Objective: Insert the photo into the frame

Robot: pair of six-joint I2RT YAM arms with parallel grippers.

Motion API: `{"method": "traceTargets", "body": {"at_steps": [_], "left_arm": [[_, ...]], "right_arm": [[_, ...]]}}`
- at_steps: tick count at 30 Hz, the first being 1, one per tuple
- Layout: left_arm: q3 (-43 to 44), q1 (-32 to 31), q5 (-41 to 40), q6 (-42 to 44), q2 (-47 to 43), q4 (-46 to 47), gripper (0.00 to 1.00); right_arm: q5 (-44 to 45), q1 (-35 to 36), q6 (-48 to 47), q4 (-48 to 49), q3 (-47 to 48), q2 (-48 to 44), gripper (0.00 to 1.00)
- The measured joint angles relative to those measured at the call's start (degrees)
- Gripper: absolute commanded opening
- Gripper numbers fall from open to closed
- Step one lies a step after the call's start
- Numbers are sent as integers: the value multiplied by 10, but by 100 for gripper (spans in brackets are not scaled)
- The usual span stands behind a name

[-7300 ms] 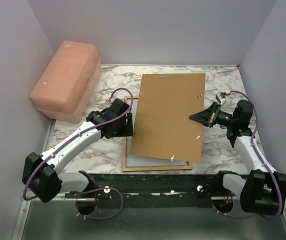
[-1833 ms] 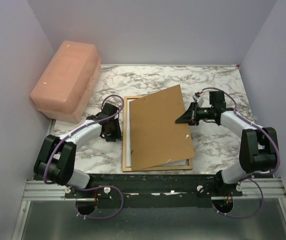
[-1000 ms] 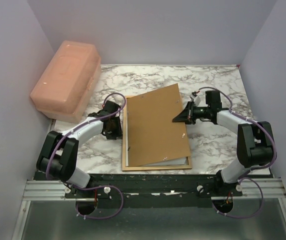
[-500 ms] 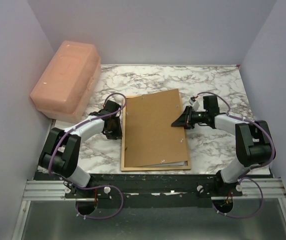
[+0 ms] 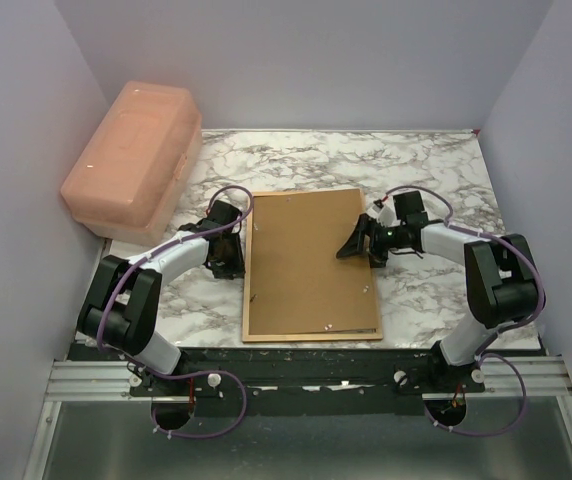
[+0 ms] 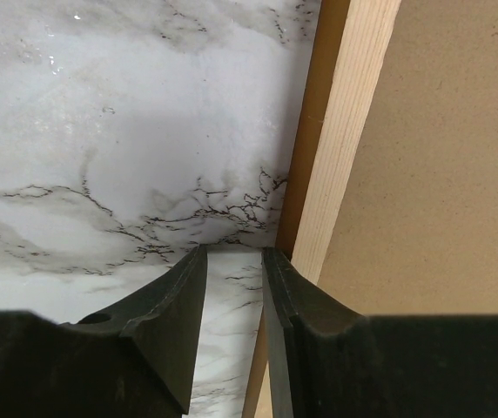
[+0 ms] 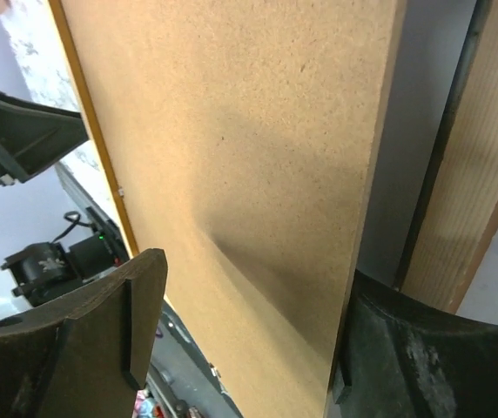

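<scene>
The frame [image 5: 247, 300] lies flat on the marble table, its orange-brown rim showing along the left and near sides. A plain brown backing board [image 5: 306, 262] lies on it and hides the photo. My right gripper [image 5: 354, 243] is at the board's right edge. Its jaws stand wide open around that edge [image 7: 253, 287] without clamping it. My left gripper [image 5: 230, 262] hovers just outside the frame's left rail [image 6: 345, 148]. Its fingers [image 6: 188, 296] are a little apart, and only marble shows between them [image 6: 234, 257].
A pink plastic box [image 5: 131, 160] stands at the back left, against the left wall. Grey walls close in the table on three sides. Bare marble [image 5: 406, 160] lies behind the frame and to its right. A black rail [image 5: 306, 360] runs along the near edge.
The backing board, tilted up on its right side a second ago, has come down almost flat onto the frame. My right gripper went from shut on its edge to open. The left gripper came down and partly closed.
</scene>
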Motion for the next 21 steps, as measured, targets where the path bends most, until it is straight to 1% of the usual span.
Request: {"method": "traceTargets", "body": {"at_steps": [10,14,15,17,18,19,21], "left_arm": [[0,0,0,0,0,-1,34],[0,0,0,0,0,-1,34],[0,0,0,0,0,-1,34],[0,0,0,0,0,-1,34],[0,0,0,0,0,-1,34],[0,0,0,0,0,-1,34],[0,0,0,0,0,-1,34]], "right_arm": [[67,38,-17,-57,39,13,86],[104,55,-20,-84,56,13,88],[111,58,-21,-89,58,13,90],[132,64,-22,-99,65,13,91],[141,68,-23,-104,68,13,96],[150,71,-23,-109,71,13,98],[165,79,-23,-119,77,12,100]]}}
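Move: The backing board's right edge, which still stands a little proud, lies almost at my right hand: level with it, some 2 cm to its right and 2 cm below. The frame's right rail runs just outside it, about 4 cm right of this hand and 3 cm below; the middle of the near rail is some 20 cm back and 11 cm left. From my left hand, that board edge lies roughly 30 cm right and 4 cm ahead, about 1 cm higher. I tip my right hand about 15 degrees so its leftward-slanting fingers point more steeply down, sinking a bit over 1 cm and easing slightly left while they spread to nearly full opening. One finger stays over the board, the other at its right edge beside the rail. My left hand keeps still, its right finger against the outside of the frame's left rail. ##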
